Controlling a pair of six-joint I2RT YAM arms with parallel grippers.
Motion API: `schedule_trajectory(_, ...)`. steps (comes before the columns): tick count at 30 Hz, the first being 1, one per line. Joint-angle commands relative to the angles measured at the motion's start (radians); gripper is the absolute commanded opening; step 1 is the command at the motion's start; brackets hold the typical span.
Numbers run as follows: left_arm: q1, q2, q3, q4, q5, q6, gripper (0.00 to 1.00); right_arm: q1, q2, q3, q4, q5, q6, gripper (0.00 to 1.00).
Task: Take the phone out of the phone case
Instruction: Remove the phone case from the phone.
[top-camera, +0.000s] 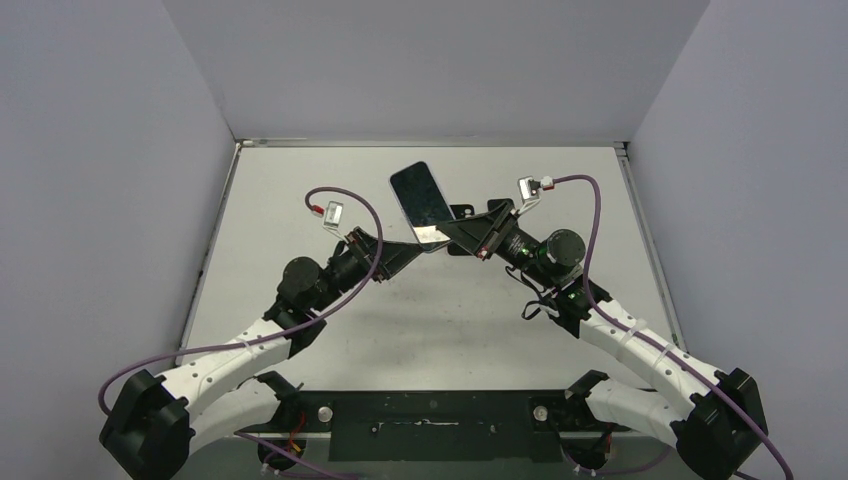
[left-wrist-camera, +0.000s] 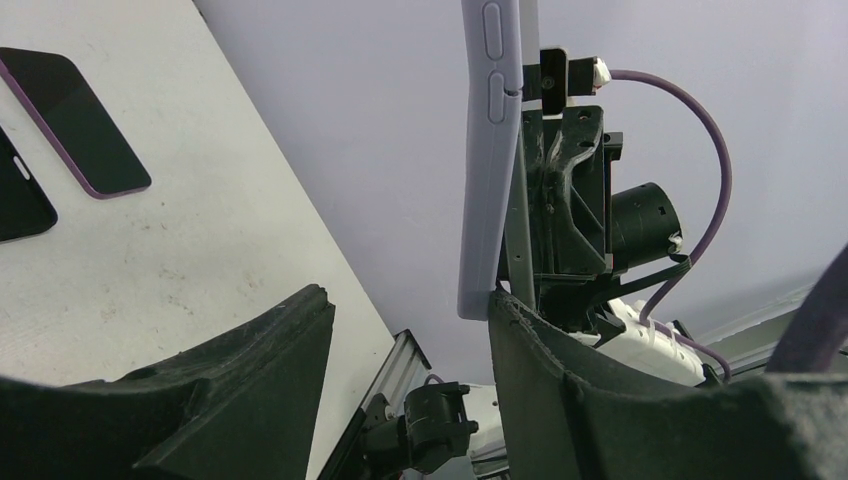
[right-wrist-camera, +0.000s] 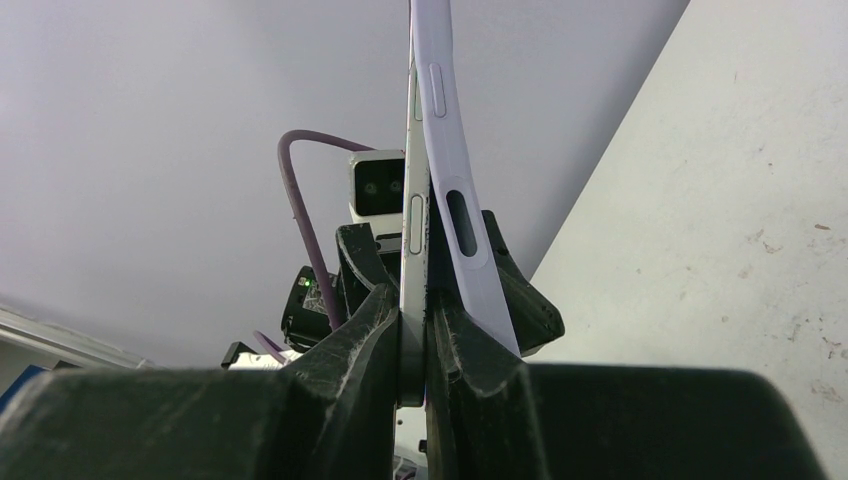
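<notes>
The phone (top-camera: 418, 195) is held up above the middle of the table, dark screen toward the overhead camera. My right gripper (top-camera: 450, 235) is shut on its lower end; in the right wrist view the phone's silver edge (right-wrist-camera: 413, 220) is pinched between the fingers. The lilac phone case (right-wrist-camera: 450, 150) bows away from the phone on one side, outside that grip. In the left wrist view the case (left-wrist-camera: 490, 180) stands edge-on. My left gripper (left-wrist-camera: 408, 295) is open, its right finger (left-wrist-camera: 520, 330) touching the case's bottom corner and its left finger well apart.
Two dark flat slabs (left-wrist-camera: 75, 120) lie on the white table (top-camera: 300, 330) beyond the left gripper. Grey walls close in the left, right and back. Both arms meet under the phone, and purple cables (top-camera: 590, 200) loop from each wrist.
</notes>
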Motion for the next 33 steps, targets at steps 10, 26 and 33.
schedule_trajectory(10, -0.01, 0.058, 0.094, 0.092, -0.032, 0.019, 0.44, 0.001, -0.01, 0.035, 0.086, -0.069, -0.026, 0.0)
schedule_trajectory(26, -0.007, 0.078, 0.142, -0.025, -0.161, 0.053, 0.0, 0.002, -0.004, 0.068, -0.075, -0.142, -0.142, 0.0)
schedule_trajectory(33, 0.018, 0.086, 0.18, -0.142, -0.265, 0.083, 0.0, 0.001, 0.007, 0.069, -0.122, -0.192, -0.173, 0.0)
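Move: The purple case hangs partly peeled off the phone in the right hand. Its middle is roughly 5 cm ahead, 2 cm right and 5 cm above the left hand, its near corner right at the spread left fingertips; from the right hand it is about 5 cm ahead, 3 cm left and 1 cm up. From the left hand, the black case lies some 28 cm ahead and 11 cm right, the lying phone about 30 cm ahead and 22 cm right, both roughly 37 cm below. The purple case's loosened near corner is pinched by the left fingers, which shut from half open after easing about 1.5 cm right and forward, one finger between case and phone. Keeping that pinch, the left hand goes down and forward about 2 cm, while the right, still gripping the phone, sinks some 3 cm; both tip their fingertips 5 to 10 degrees downward. ##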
